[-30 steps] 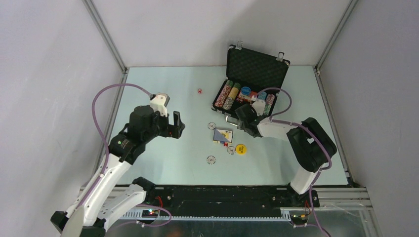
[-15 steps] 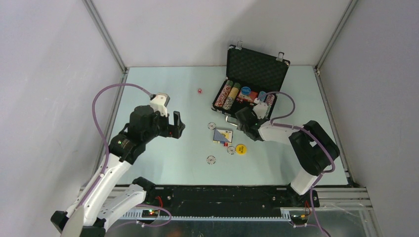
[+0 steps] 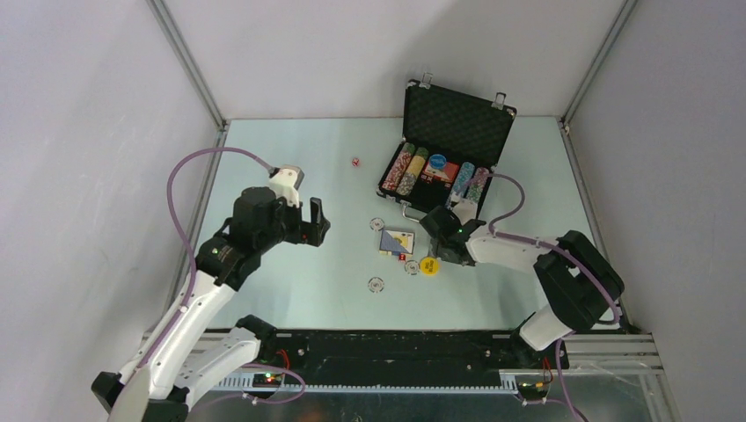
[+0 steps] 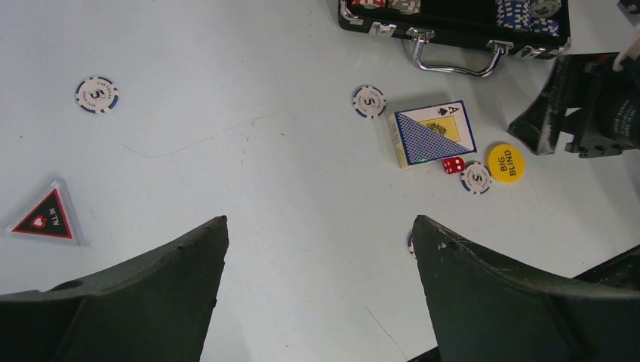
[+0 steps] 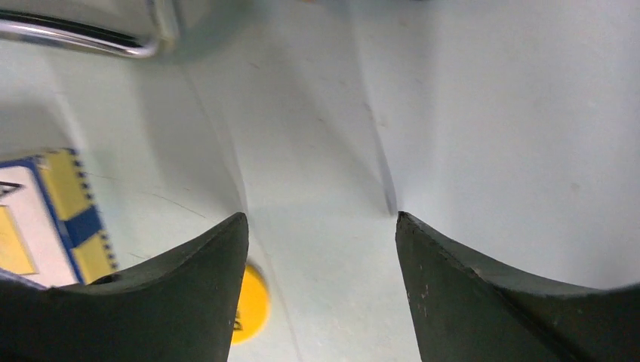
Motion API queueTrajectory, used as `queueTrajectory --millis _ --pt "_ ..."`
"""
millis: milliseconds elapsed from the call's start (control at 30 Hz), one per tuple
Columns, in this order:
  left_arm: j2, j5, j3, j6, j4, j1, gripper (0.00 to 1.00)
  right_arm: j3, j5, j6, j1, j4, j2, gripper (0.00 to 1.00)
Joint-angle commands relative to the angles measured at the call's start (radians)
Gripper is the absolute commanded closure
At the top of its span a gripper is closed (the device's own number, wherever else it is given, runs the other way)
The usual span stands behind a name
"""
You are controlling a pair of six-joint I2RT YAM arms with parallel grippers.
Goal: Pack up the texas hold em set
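Observation:
The black briefcase (image 3: 457, 123) of the texas hold em set stands open at the back right, with rows of chips (image 3: 405, 170) and a blue disc (image 3: 437, 162) inside. In front of it on the table lie the card deck (image 3: 396, 241), a yellow disc (image 3: 428, 266), a red die (image 4: 453, 164) and loose chips (image 3: 376, 284). My right gripper (image 3: 438, 251) hovers open just right of the yellow disc (image 5: 253, 302), holding nothing. My left gripper (image 3: 315, 221) hangs open and empty to the left; under it lies a dark triangular piece (image 4: 47, 219).
A second red die (image 3: 355, 162) lies alone at the back centre. The briefcase's silver handle (image 4: 453, 62) points toward the deck (image 4: 432, 133). Another chip (image 4: 97, 94) lies far left in the left wrist view. Metal frame posts and grey walls border the table.
My right gripper has drawn back from the briefcase's front edge toward me and now sits low beside the yellow disc. The left arm has not moved.

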Motion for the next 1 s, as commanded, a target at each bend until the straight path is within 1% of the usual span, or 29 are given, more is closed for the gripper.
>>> queueTrajectory --millis 0,100,200,333,400,500,567,667,733,800,867,933,967 --pt "-0.001 -0.021 -0.012 0.019 0.025 0.007 0.03 0.012 0.046 0.011 -0.008 -0.172 -0.118 0.24" --pt "0.002 -0.043 -0.011 0.018 0.026 0.009 0.03 0.028 0.071 -0.029 0.010 -0.144 -0.216 0.24" --pt "0.015 -0.050 -0.008 0.013 0.025 0.011 0.03 0.032 0.033 -0.109 0.014 -0.084 -0.326 0.24" --pt "0.053 -0.067 0.021 -0.011 0.022 0.012 0.04 0.045 -0.038 -0.194 -0.016 -0.033 -0.402 0.23" --pt "0.070 -0.070 0.045 -0.044 0.023 0.012 0.04 0.064 -0.079 -0.219 -0.037 -0.023 -0.408 0.23" --pt "0.110 -0.079 0.083 -0.112 0.031 0.012 0.06 0.092 -0.100 -0.234 -0.045 -0.027 -0.403 0.22" --pt "0.138 -0.080 0.094 -0.143 0.051 0.010 0.09 0.097 -0.109 -0.242 -0.046 -0.029 -0.403 0.23" --pt "0.164 -0.081 0.113 -0.152 0.055 0.009 0.11 0.098 -0.122 -0.253 -0.047 -0.018 -0.405 0.22" --pt "0.156 -0.094 0.124 -0.137 0.054 0.009 0.10 0.099 -0.148 -0.271 -0.047 0.024 -0.389 0.23" --pt "0.134 -0.120 0.139 -0.098 0.039 0.009 0.09 0.114 -0.180 -0.291 -0.047 0.073 -0.345 0.23" --pt "0.108 -0.152 0.150 -0.065 0.016 0.008 0.08 0.167 -0.203 -0.305 -0.041 0.099 -0.269 0.23" --pt "0.071 -0.165 0.136 -0.029 0.009 0.009 0.08 0.240 -0.219 -0.337 -0.022 0.125 -0.145 0.23" --pt "0.045 -0.172 0.116 -0.019 0.008 0.009 0.07 0.297 -0.222 -0.343 -0.006 0.130 -0.114 0.23"
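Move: Low over the table, the right hand has the deck box about 13 cm to its left and 3 cm farther out, at nearly its own height. The yellow button lies some 5 cm left and 3 cm back, with a white chip 5 cm farther left beside it; the case handle is roughly 11 cm ahead and 10 cm left. From the left hand the deck is about 20 cm right, 5 cm ahead and 21 cm below. Rising straight off the tabletop beside the yellow button after a tiny draw back, the empty right hand climbs about 12 cm, then swings left and forward some 5 cm, level, coming closer sideways to the deck; it tips its fingers outward and turns some 15 degrees counter-clockwise, fingers staying open. The left hand, open and high, eases about 3 cm forward. ##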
